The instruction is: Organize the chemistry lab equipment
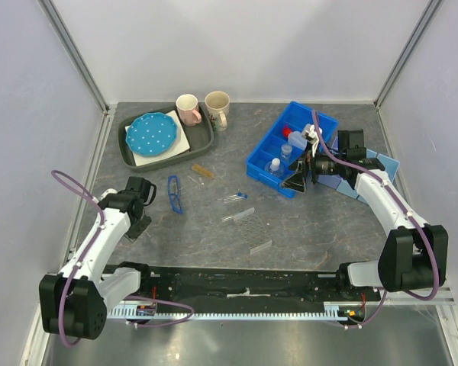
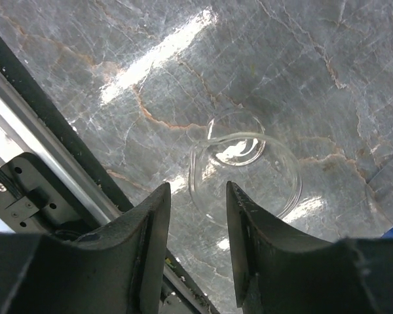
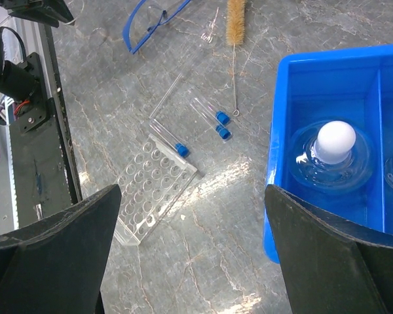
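A small clear beaker [image 2: 245,167] stands on the grey table just ahead of my left gripper [image 2: 196,196], whose jaws are partly apart with the beaker's glass wall between them. The blue-framed safety glasses [image 1: 175,193], tan brush [image 1: 202,171], blue-capped tubes [image 1: 235,197] and clear tube rack [image 1: 240,216] lie mid-table. My right gripper [image 3: 193,216] hangs wide open and empty over the table beside the blue bin [image 3: 278,131], with the rack [image 3: 158,190] and tubes [image 3: 221,124] beyond it. The red-capped squeeze bottle [image 1: 296,139] sits in the bin [image 1: 259,162].
A grey tray [image 1: 206,139] with a blue dotted plate [image 1: 153,131] stands at the back left, with a pink mug [image 1: 188,109] and a beige mug [image 1: 217,107] behind it. A white-topped clear bottle [image 3: 334,140] sits in the bin. The clear tube rack's front edge lies nearer the front.
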Robot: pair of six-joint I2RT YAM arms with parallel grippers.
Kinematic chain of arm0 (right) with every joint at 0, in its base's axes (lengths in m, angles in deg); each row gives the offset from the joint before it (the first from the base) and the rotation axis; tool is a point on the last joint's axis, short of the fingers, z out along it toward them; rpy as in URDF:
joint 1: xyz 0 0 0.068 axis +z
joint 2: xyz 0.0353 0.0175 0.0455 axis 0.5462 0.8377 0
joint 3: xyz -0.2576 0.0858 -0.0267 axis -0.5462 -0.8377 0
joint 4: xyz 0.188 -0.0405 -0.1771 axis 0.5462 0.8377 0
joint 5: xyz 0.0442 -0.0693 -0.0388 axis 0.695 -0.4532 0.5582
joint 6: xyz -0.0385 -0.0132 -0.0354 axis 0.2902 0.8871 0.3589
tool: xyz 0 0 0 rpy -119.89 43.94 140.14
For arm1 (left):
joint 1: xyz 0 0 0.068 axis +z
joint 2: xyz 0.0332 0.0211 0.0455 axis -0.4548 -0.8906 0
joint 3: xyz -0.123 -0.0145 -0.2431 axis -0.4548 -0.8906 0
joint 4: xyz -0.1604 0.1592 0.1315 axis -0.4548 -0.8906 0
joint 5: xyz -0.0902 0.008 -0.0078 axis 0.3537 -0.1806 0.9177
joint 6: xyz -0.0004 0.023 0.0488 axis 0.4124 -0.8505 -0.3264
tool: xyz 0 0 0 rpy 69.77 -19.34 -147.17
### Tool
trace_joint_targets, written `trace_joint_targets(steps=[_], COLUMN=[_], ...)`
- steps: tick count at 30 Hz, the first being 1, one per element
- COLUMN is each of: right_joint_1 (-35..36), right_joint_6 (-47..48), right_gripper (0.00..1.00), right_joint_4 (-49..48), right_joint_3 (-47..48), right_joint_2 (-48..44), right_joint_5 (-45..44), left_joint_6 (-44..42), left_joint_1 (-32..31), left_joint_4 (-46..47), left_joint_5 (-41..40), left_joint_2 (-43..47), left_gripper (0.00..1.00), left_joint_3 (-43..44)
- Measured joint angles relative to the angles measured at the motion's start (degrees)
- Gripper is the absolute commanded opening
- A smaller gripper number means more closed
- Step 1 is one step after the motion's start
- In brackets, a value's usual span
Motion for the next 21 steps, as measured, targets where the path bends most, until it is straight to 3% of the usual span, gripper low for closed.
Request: trace_joint_targets(steps=[3,10,21], right_joint_1=[0.0,0.0,0.0], right_joint_6=[0.5,1.4,3.3], right_gripper=[0.98,0.98,0.98], right_joint_4=[0.5,1.5,2.7], right_joint_3=[0.0,0.0,0.0], right_joint_2=[0.0,0.0,0.2], right_joint_5=[0.1,0.2,1.2], left_joint_6=[0.0,-0.2,-4.8], left_joint_1=[0.9,2.0,2.1], left_joint_4=[1.9,4.3,6.7], left_joint_5=[0.3,1.7,6.4], left_joint_2=[-0.7,0.3,6.1], left_gripper=[0.39,0.05,0.02], left_joint_3=[-0.6,-1.7,-1.8])
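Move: The glass beaker stands almost under the left gripper, its middle about 3 cm ahead, in line sideways and 3 cm lower, the near wall between the open fingers. From that gripper the blue goggles lie some 11 cm ahead and 13 cm to the right, the grey tray about 28 cm ahead and 10 cm right, both about 6 cm below. From the right gripper the beaker lies some 48 cm left, 11 cm back and 15 cm lower. Ease the left gripper forward about 2 cm, letting it sink slightly as the half-open fingers close over the near rim of the beaker, one finger inside and one outside. Pinch the thin glass wall, then draw up a good centimetre and slightly to the right, tilting the wrist some 10 degrees so the fingertips swing forward. ##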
